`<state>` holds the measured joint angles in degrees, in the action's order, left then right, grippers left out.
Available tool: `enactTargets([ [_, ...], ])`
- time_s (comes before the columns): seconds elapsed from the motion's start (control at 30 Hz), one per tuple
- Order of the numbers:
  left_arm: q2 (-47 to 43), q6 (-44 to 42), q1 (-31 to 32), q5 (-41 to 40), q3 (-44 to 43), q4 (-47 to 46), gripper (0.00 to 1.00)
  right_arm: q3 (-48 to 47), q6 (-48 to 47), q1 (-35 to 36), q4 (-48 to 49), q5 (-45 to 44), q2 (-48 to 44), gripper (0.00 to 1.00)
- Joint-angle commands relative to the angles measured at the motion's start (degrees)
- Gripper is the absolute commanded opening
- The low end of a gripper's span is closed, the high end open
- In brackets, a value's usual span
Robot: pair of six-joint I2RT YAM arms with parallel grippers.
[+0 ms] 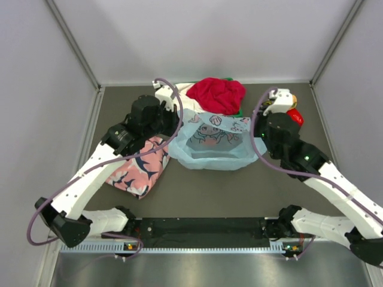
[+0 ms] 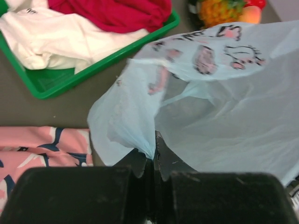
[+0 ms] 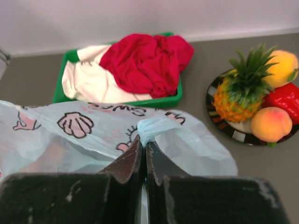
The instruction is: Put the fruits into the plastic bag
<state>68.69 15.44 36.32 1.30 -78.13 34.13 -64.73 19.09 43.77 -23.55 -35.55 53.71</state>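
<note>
The light-blue plastic bag (image 1: 210,143) hangs open between both arms, above the table. My left gripper (image 2: 153,150) is shut on the bag's (image 2: 224,116) bunched left edge. My right gripper (image 3: 142,142) is shut on a twisted handle of the bag (image 3: 187,140) at its right side. The fruits sit on a striped plate (image 3: 223,127) to the right: a pineapple (image 3: 236,95), a yellow-orange mango (image 3: 280,67), a peach (image 3: 271,124) and a glossy red fruit (image 3: 287,99). From above only the red fruit (image 1: 295,116) and a bit of yellow fruit show past the right arm.
A green tray (image 3: 161,101) of red (image 1: 216,94) and white clothes stands at the back, just behind the bag. A pink cloth with navy print (image 1: 139,167) lies left of the bag under the left arm. Grey walls close in the table's sides.
</note>
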Motion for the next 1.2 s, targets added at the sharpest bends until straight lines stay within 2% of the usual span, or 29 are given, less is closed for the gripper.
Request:
enactTargets([
  [0.0, 0.4, -2.1, -1.0, -3.2, 1.8, -5.4, 0.0, 0.7, 1.1, -1.9, 2.2, 5.9, 4.3, 0.0],
  [0.07, 0.6, -2.2, -1.0, -2.6, 2.2, -6.4, 0.0, -0.1, 0.8, -2.0, 2.5, 5.9, 5.1, 0.01],
  [0.17, 1.4, -2.3, -1.1, -2.0, 1.1, -6.8, 0.0, -2.2, 0.6, -2.0, 1.5, 7.1, 4.9, 0.14],
  [0.2, 1.9, -2.0, -1.0, -1.7, 0.9, -6.8, 0.0, -2.8, 0.6, -2.0, 1.2, 8.2, 4.3, 0.27],
  [0.27, 2.4, -1.7, -1.1, -1.6, 0.2, -7.0, 0.0, -4.6, 0.2, -2.0, -0.3, 9.8, 3.4, 0.4],
  [0.3, 2.8, -1.2, -1.0, -1.6, 0.1, -7.1, 0.0, -5.3, 0.2, -1.9, -0.9, 11.7, 2.6, 0.54],
  [0.4, 3.4, 0.0, -1.2, -1.6, -0.4, -8.4, 0.0, -7.3, 0.2, -1.9, -4.0, 14.3, 1.1, 0.74],
  [0.47, 3.9, 0.7, -1.5, 0.0, -1.1, -8.6, 0.0, -8.1, 0.5, -1.9, -6.1, 15.5, 0.3, 0.81],
  [0.8, 7.7, 2.9, -3.3, 0.4, -6.2, -9.2, 0.0, -6.9, 4.3, -1.9, -12.4, 27.0, -8.5, 0.9],
  [0.93, 9.8, 5.4, -5.8, 4.8, -8.2, -10.0, 0.0, -6.9, 5.8, -2.0, -18.9, 22.6, -9.7, 0.91],
  [1.17, 11.8, 5.7, -8.2, 6.3, -9.5, -10.2, 0.0, -6.1, 6.4, -2.0, -19.9, 17.2, -14.1, 0.91],
])
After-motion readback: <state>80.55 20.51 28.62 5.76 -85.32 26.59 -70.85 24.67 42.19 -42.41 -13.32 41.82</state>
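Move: Each hand still pinches one side of the plastic bag's rim, with the mouth sagging between them. The middle of the bag's mouth is some 12 cm to the right hand's left, 5 cm back and 9 cm below it. From that hand the fruit bowl lies about 14 cm ahead, 13 cm right and 28 cm down. From the left hand the mouth is 11 cm right, 5 cm back and 8 cm below, and the green box is 18 cm ahead, 8 cm right and 26 cm down. The right hand first eases about 4 cm down and a little forward and left, then opens its fingers wide to let go of the bag's right rim, and with them open rises and draws back some 10 cm, away from the fruit bowl and box, turning about 20 degrees counter-clockwise. Meanwhile the left hand keeps its side of the rim pinched and carries it about 8 cm forward towards the green box, dipping a little and then rising again. ##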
